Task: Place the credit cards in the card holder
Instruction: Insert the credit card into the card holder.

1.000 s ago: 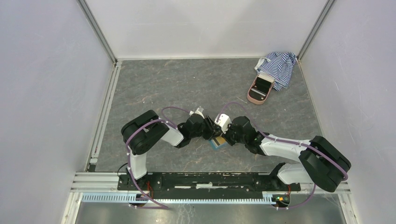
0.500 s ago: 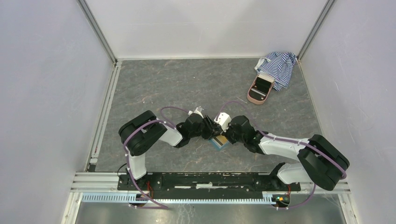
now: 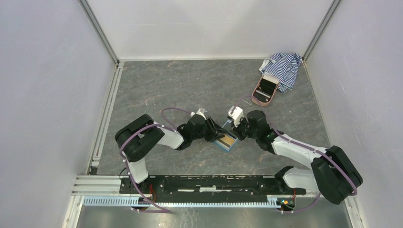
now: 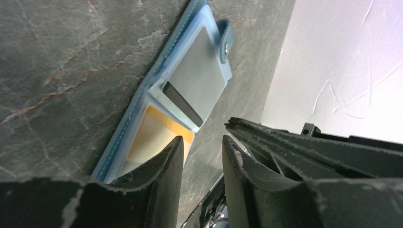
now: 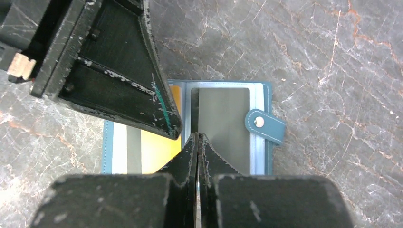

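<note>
The teal-blue card holder (image 3: 225, 142) lies open on the table between my two arms. In the right wrist view a dark grey credit card (image 5: 220, 124) sits in its right half, beside the snap tab (image 5: 263, 126), and a tan-gold credit card (image 5: 159, 152) sits in its left half. My left gripper (image 4: 202, 142) is open with nothing but table between its jaws; one finger (image 4: 171, 159) rests over the tan-gold card (image 4: 149, 137), below the grey card (image 4: 198, 78). My right gripper (image 5: 197, 137) is shut and empty, hovering above the holder's fold.
A pink oval case (image 3: 264, 90) lies at the back right with a blue-white striped cloth (image 3: 283, 69) behind it. White walls close in the grey stone-patterned table (image 3: 180, 90) on three sides.
My right gripper has drawn back up and to the right off the card holder, so more of the open holder shows. The left gripper has stayed on the holder's left half.
</note>
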Controlling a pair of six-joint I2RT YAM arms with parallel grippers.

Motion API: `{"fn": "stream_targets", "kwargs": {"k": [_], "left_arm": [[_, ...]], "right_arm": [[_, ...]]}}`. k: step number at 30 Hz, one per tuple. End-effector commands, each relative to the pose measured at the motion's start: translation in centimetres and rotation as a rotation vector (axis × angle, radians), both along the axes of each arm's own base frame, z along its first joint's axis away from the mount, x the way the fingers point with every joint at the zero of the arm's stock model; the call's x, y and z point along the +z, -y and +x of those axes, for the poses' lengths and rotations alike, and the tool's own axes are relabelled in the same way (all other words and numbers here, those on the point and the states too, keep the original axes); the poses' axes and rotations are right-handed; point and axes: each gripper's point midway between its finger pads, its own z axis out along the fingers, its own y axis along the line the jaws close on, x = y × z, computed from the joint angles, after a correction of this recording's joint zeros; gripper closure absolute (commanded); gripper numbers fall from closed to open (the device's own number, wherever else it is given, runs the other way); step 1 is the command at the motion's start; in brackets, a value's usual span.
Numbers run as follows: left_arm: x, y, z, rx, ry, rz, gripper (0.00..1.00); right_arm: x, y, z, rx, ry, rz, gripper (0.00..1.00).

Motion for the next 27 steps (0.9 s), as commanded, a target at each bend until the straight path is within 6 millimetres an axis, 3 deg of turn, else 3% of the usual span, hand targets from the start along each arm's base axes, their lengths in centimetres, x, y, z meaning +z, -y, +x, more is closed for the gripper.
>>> {"fn": "stream_targets", "kwargs": {"k": [1,8,11,20,23,25,27], "left_arm": [[2.8,0.3,0.4,-0.023,0.082,-0.018,0.57],[5.2,-0.8,0.5,-0.05,0.241,0.025,0.58],[7.6,-1.8,0.5,-0.048,0.362,0.021,0.58],[14.7,-8.0,-0.5,0.076,0.651,0.048,0.49],[15.6,-11.0,-0.3,0.182,0.737,0.076,0.24],[15.2,-12.5,-0.6,0.236,0.738,0.061,0.03],[14.8,-13.4,-1.0,0.278,0.729,0.014,0.0]], "right_arm": [[3.4,-1.2,-0.2,0.168,0.017,0.128,0.98],[4.2,-0.2,-0.5,0.309,-0.03,0.18,0.79],[4.3,0.1,-0.5,0.323,-0.059,0.217,0.73],[3.4,1.9,-0.2,0.303,-0.169,0.262,0.64],[2.8,2.3,0.0,0.291,-0.195,0.251,0.62],[2.3,2.4,0.1,0.283,-0.217,0.244,0.62],[1.9,2.4,0.3,0.273,-0.239,0.243,0.62]]}}
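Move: The card holder lies open almost under both hands: its middle is about 1 cm to the left hand's right and 3 cm below it, and for the right hand some 3 cm left, 1 cm back and 4 cm below. From the right hand, the orange card already in the near page is about 5 cm left and 3 cm back, while the clasp sits roughly 5 cm ahead and 2 cm right. Away from the card holder goes the left hand, empty: up about 17 cm, increasingly swinging some 10 cm left, its fingers tipping up about 40 degrees and spreading nearly wide open at the end. The right hand rises 3 cm over the holder's right edge, then sinks half of that again, drifting 3 cm right, turning counter-clockwise and rolling left side up, its shut fingers opening to over a third. ##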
